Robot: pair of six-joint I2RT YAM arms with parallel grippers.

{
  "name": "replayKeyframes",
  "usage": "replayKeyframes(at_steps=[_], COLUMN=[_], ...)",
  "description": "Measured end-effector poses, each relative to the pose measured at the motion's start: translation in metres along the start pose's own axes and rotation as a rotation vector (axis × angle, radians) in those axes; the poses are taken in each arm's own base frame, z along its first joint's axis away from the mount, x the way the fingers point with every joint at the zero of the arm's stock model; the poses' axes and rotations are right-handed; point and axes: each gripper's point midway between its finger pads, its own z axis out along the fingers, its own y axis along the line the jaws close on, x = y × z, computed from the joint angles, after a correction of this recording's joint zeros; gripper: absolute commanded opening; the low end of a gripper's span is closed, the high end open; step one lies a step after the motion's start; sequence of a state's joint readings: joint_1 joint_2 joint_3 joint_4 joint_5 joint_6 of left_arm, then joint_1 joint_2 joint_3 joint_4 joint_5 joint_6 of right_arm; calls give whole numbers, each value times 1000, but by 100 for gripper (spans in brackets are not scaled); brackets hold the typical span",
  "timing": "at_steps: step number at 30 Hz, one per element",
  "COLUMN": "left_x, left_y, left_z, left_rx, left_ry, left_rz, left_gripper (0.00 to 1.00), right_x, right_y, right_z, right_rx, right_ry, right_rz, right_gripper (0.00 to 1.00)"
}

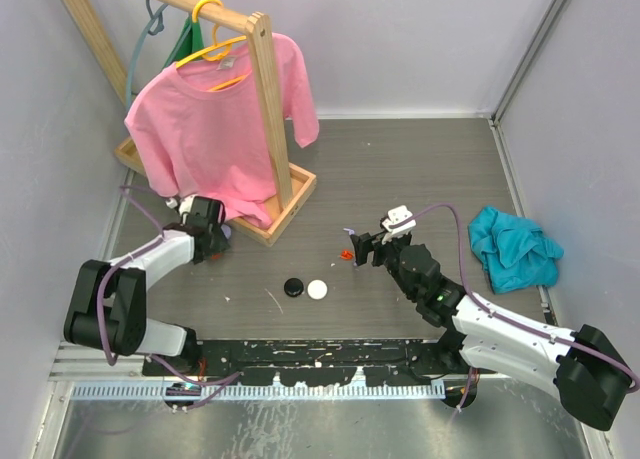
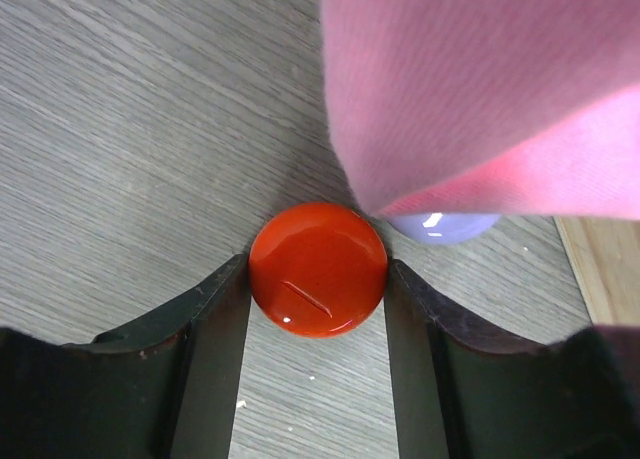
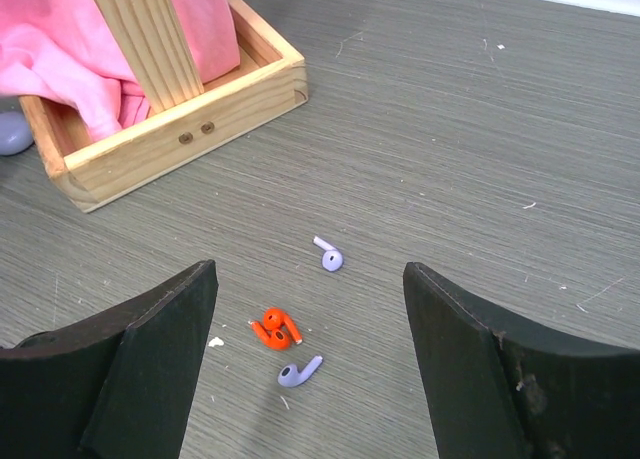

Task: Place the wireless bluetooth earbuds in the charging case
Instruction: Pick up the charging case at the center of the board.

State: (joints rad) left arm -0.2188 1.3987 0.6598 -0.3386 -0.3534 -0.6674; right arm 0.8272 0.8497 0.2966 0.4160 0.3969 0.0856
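Observation:
A round orange-red charging case (image 2: 318, 269) lies on the grey table, its lid closed. My left gripper (image 2: 318, 271) is shut on it, one finger pressing each side, at the hem of the pink shirt (image 2: 480, 89). A lilac case (image 2: 443, 226) peeks out just behind it. In the right wrist view the earbuds lie loose on the table: an orange-red pair (image 3: 276, 329) touching each other, one lilac earbud (image 3: 328, 256) beyond them and another (image 3: 298, 372) nearer. My right gripper (image 3: 310, 271) hangs open above them, holding nothing. From above, it (image 1: 358, 247) is mid-table.
A black case (image 1: 293, 287) and a white case (image 1: 317, 289) sit side by side near the front. The wooden clothes rack's tray base (image 1: 290, 194) and hanging pink shirt (image 1: 210, 129) crowd the left arm. A teal cloth (image 1: 513, 247) lies at the right.

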Motion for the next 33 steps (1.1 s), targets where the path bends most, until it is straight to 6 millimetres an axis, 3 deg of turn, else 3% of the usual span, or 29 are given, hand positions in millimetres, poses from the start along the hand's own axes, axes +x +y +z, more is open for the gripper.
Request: replayKeyframes(at_steps=[8, 13, 18, 25, 33], left_x=[25, 40, 41, 34, 48], left_y=[-14, -34, -59, -96, -136], left_z=[-25, -58, -93, -134, -174], left_rx=[163, 319, 495, 751, 974], left_ry=[79, 66, 17, -106, -265], left_rz=[5, 56, 123, 258, 546], left_gripper=[38, 38, 35, 32, 32], right_x=[3, 10, 15, -2, -24], right_y=[6, 14, 27, 46, 58], right_z=[0, 1, 5, 9, 3], right_rx=[-31, -74, -133, -203, -247], right_ry=[12, 39, 91, 143, 218], right_rz=[-3, -11, -20, -5, 14], right_gripper=[81, 81, 81, 82, 82])
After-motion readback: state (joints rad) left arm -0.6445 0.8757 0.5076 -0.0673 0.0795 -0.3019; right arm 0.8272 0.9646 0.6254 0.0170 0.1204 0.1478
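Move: The left fingers already hold the red case, low over the board; the open right gripper it is carried towards is about 35 cm to the right, 6 cm back and 14 cm higher. From the left hand, the black case lies some 20 cm right and 10 cm back, the white one 26 cm right and 10 cm back. From the right hand, the red case is about 35 cm left, 6 cm ahead and 14 cm below. Still pinching the red case, the left hand goes about 18 cm right, 12 up, while the open right comes left. ##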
